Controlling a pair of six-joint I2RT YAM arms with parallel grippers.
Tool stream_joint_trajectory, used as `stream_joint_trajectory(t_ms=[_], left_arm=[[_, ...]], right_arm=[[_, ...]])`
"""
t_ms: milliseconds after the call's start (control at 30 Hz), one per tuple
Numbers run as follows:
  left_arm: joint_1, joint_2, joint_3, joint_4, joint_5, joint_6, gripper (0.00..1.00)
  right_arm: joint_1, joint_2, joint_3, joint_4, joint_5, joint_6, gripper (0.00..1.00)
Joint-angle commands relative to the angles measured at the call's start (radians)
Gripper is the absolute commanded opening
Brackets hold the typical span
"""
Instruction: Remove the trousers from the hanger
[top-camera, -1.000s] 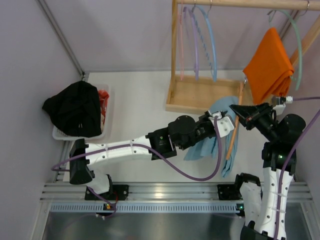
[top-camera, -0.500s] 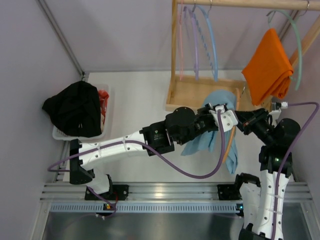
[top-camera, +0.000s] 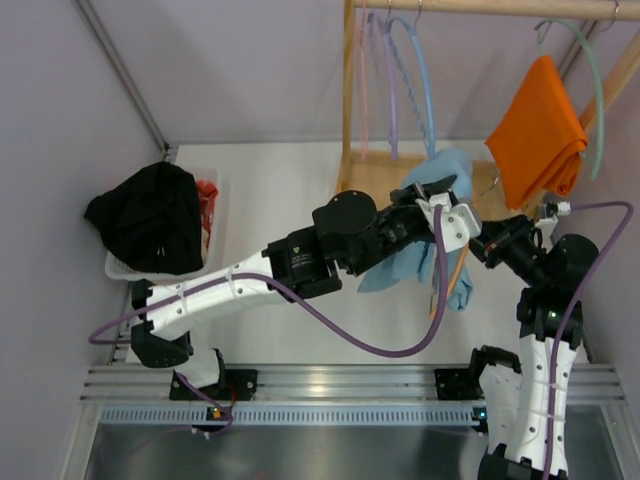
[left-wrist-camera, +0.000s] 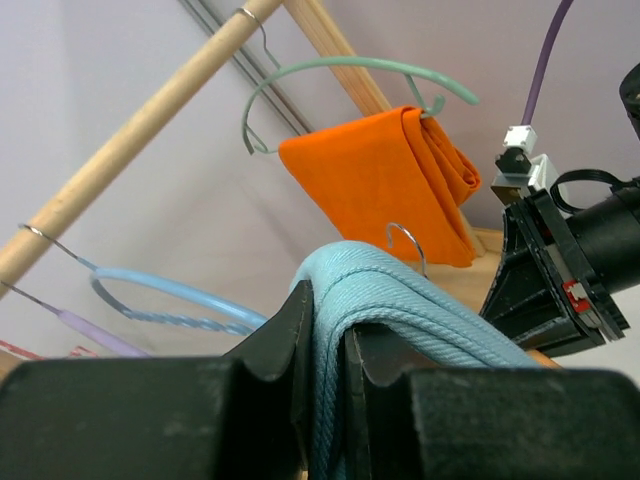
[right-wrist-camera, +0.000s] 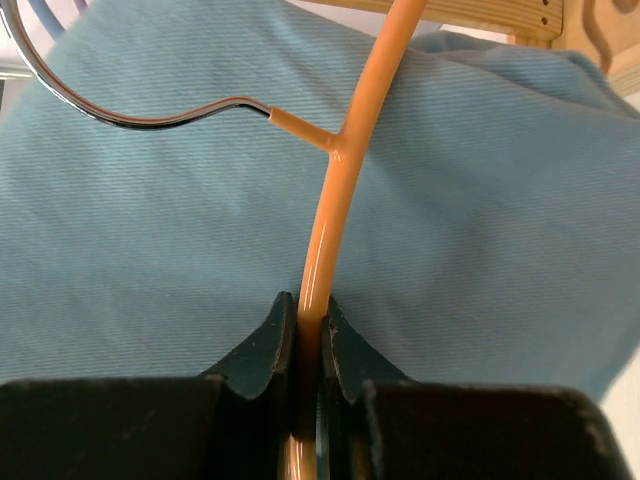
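The light blue trousers (top-camera: 432, 176) hang bunched over my left gripper (top-camera: 446, 200), which is shut on a fold of the cloth (left-wrist-camera: 400, 290) with the jaws (left-wrist-camera: 328, 312) pinching it. The rest of the cloth droops (top-camera: 398, 266) toward the table. My right gripper (top-camera: 484, 243) is shut on the thin orange hanger (right-wrist-camera: 345, 150), its jaws (right-wrist-camera: 310, 305) clamped on the rod just below the metal hook. The hanger's lower rod (top-camera: 446, 288) slants down beside the trousers. In the right wrist view the trousers (right-wrist-camera: 150, 250) fill the background behind the hanger.
A wooden rack (top-camera: 368, 196) stands behind, with pink, purple and blue hangers (top-camera: 396, 80) on its rail. A bright orange garment (top-camera: 538, 130) hangs on a mint-green hanger at right. A white basket (top-camera: 212, 240) with a black cloth heap (top-camera: 150, 215) sits at left.
My left gripper has carried the trousers up and away toward the rack, pulling the cloth along the hanger. The right gripper has shifted slightly, keeping hold of the hanger.
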Motion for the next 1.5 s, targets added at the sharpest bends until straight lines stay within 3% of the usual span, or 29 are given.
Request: stream_joint_trajectory(t_ms=[0,233,433,600,867,933,1033,1167,1467], left_arm=[[0.005,-0.08,0.27,0.545,0.0,0.121,0.0],[0.005,-0.076,0.33,0.548,0.002,0.227,0.0],[0.011,-0.067,0.355,0.562,-0.011,0.273,0.0],[0.026,-0.064,0.344,0.57,-0.023,0.287,0.0],[0.083,-0.044,0.355,0.587,-0.021,0.297,0.0],[0.108,-0.045,0.332,0.587,-0.029,0.294,0.0],[0.146,-0.079,0.234,0.588,-0.041,0.279,0.0],[0.189,-0.143,0.091,0.624,-0.035,0.264,0.0],[0.25,-0.152,0.138,0.593,-0.021,0.098,0.0]], right_arm=[[-0.009,0.002,-0.023,-0.051,-0.012,-0.169,0.0],[-0.01,-0.007,-0.034,-0.135,-0.013,-0.229,0.0],[-0.01,-0.055,-0.109,-0.204,-0.019,-0.399,0.0],[-0.01,-0.086,-0.228,-0.057,-0.176,-0.354,0.0],[-0.01,-0.095,-0.227,0.02,-0.294,-0.337,0.0],[-0.01,-0.1,-0.228,0.082,-0.346,-0.311,0.0],[-0.01,-0.115,-0.233,0.22,-0.395,-0.142,0.0],[-0.01,-0.115,-0.152,0.212,-0.44,-0.136,0.0],[-0.012,-0.063,-0.123,0.074,-0.381,-0.277,0.0]])
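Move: The left gripper still pinches the blue trousers. The orange hanger in the right gripper lies about 5 cm to its right, level fore and aft, and some 18 cm below. Farther out on the rack, the orange cloth hangs about 22 cm ahead, 18 cm right and 8 cm lower, and the blue hanger some 22 cm ahead, 5 cm left and 5 cm lower. From the right gripper, the bulk of the trousers sits roughly 8 cm left, neither ahead nor back, 5 cm higher. Keep both grips shut and pull the trousers and the orange hanger apart. Draw the right gripper down about 7 cm, then back and left with a counter-clockwise turn of some 20 degrees, easing up slightly; hold the left high, letting it dip and roll a little meanwhile. Then sweep the left gripper briskly up and left, some 15 cm each way and a little forward, rolling it back the other way, away from the hanger. ##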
